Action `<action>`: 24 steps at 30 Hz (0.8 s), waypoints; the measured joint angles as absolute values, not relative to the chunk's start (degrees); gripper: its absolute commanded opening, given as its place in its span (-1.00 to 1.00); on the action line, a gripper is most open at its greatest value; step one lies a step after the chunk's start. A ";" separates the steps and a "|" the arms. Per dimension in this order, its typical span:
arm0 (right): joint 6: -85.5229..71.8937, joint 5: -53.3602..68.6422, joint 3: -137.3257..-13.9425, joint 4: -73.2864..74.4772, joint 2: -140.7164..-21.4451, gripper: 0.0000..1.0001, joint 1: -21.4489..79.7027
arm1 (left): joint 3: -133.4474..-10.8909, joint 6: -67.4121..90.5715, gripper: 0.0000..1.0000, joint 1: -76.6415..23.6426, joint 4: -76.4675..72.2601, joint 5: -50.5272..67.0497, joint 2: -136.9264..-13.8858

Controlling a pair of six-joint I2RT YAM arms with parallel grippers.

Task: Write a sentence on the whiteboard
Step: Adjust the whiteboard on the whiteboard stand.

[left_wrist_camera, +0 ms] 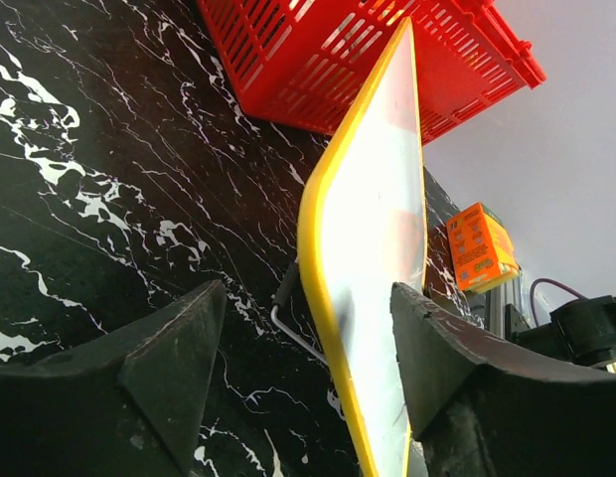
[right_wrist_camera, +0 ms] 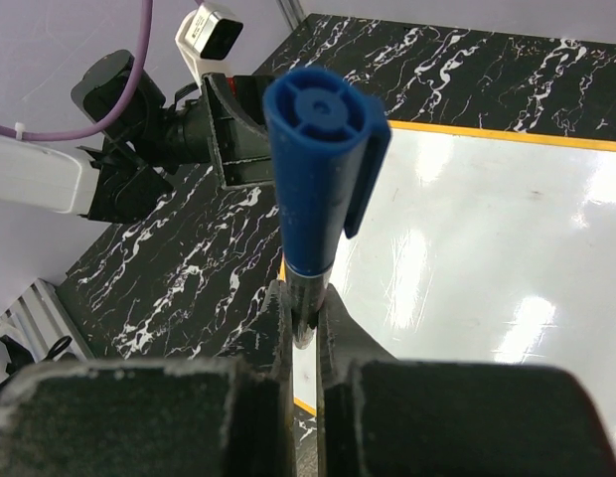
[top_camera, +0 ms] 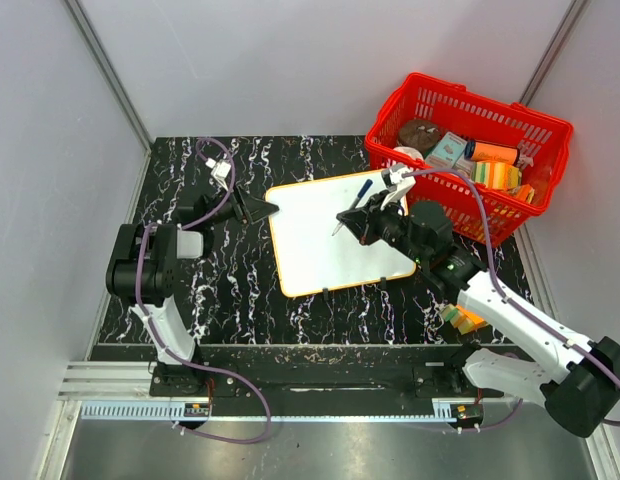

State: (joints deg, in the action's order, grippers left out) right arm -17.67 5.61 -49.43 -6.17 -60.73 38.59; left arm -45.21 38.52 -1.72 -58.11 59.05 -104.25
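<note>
The whiteboard [top_camera: 330, 240] lies tilted on the black marble table, its white face blank inside a thin yellow frame; no sentence shows on it. My left gripper [top_camera: 268, 209] sits at the board's left corner, open. In the left wrist view the board's yellow edge [left_wrist_camera: 333, 328] runs between the spread fingers of this gripper [left_wrist_camera: 308, 363]. My right gripper [top_camera: 352, 220] hovers over the upper middle of the board, shut on a blue marker [top_camera: 356, 201]. The right wrist view shows the marker's [right_wrist_camera: 323, 169] silver-grey barrel pinched in this gripper [right_wrist_camera: 306, 316], blue capped end toward the camera.
A red basket [top_camera: 535, 125] with several packaged items stands at the back right, close to the board's far corner. An orange box [top_camera: 462, 318] lies on the table by the right arm. A metal wire leg [left_wrist_camera: 288, 323] shows under the board. Grey walls flank the table.
</note>
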 measured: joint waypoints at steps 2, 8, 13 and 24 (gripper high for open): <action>-17.80 5.61 -49.43 -6.20 -61.04 -1.00 38.59 | -45.84 40.51 0.19 -1.56 -60.29 59.86 -106.06; -17.85 5.61 -49.43 -6.24 -62.39 -1.00 38.59 | -47.92 46.04 -0.02 -1.39 -65.67 61.87 -110.10; -17.85 5.58 -49.43 -6.52 -63.05 -1.00 38.59 | -48.90 50.09 -0.24 -1.39 -70.43 63.24 -111.85; -17.85 5.67 -49.04 -10.48 -65.32 -1.00 38.59 | -48.90 47.42 -0.63 -1.52 -65.54 63.88 -110.37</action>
State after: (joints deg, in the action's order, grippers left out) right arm -17.85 5.67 -49.04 -10.48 -65.32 38.59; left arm -48.90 47.42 -1.52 -65.54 63.88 -110.37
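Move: Right between the left hand's open fingers stands the whiteboard's left edge, near its upper corner, only about 1 cm to the hand's right and level with it. The whiteboard's middle is some 15 cm right, 6 back and 5 lower; the red basket stands roughly 40 cm right and 12 farther out, about 5 lower. From the right hand, that edge lies about 14 cm left, 8 ahead and 13 below. Closing from wide to nearly shut, the left fingers pinch the whiteboard's yellow left edge near its upper corner, one finger on each face, while the hand all but stays in place, easing less than 1 cm forward and right and turning about 5 degrees clockwise. The right hand, still gripping the marker, drifts some 2 cm forward, down and left above the board. ##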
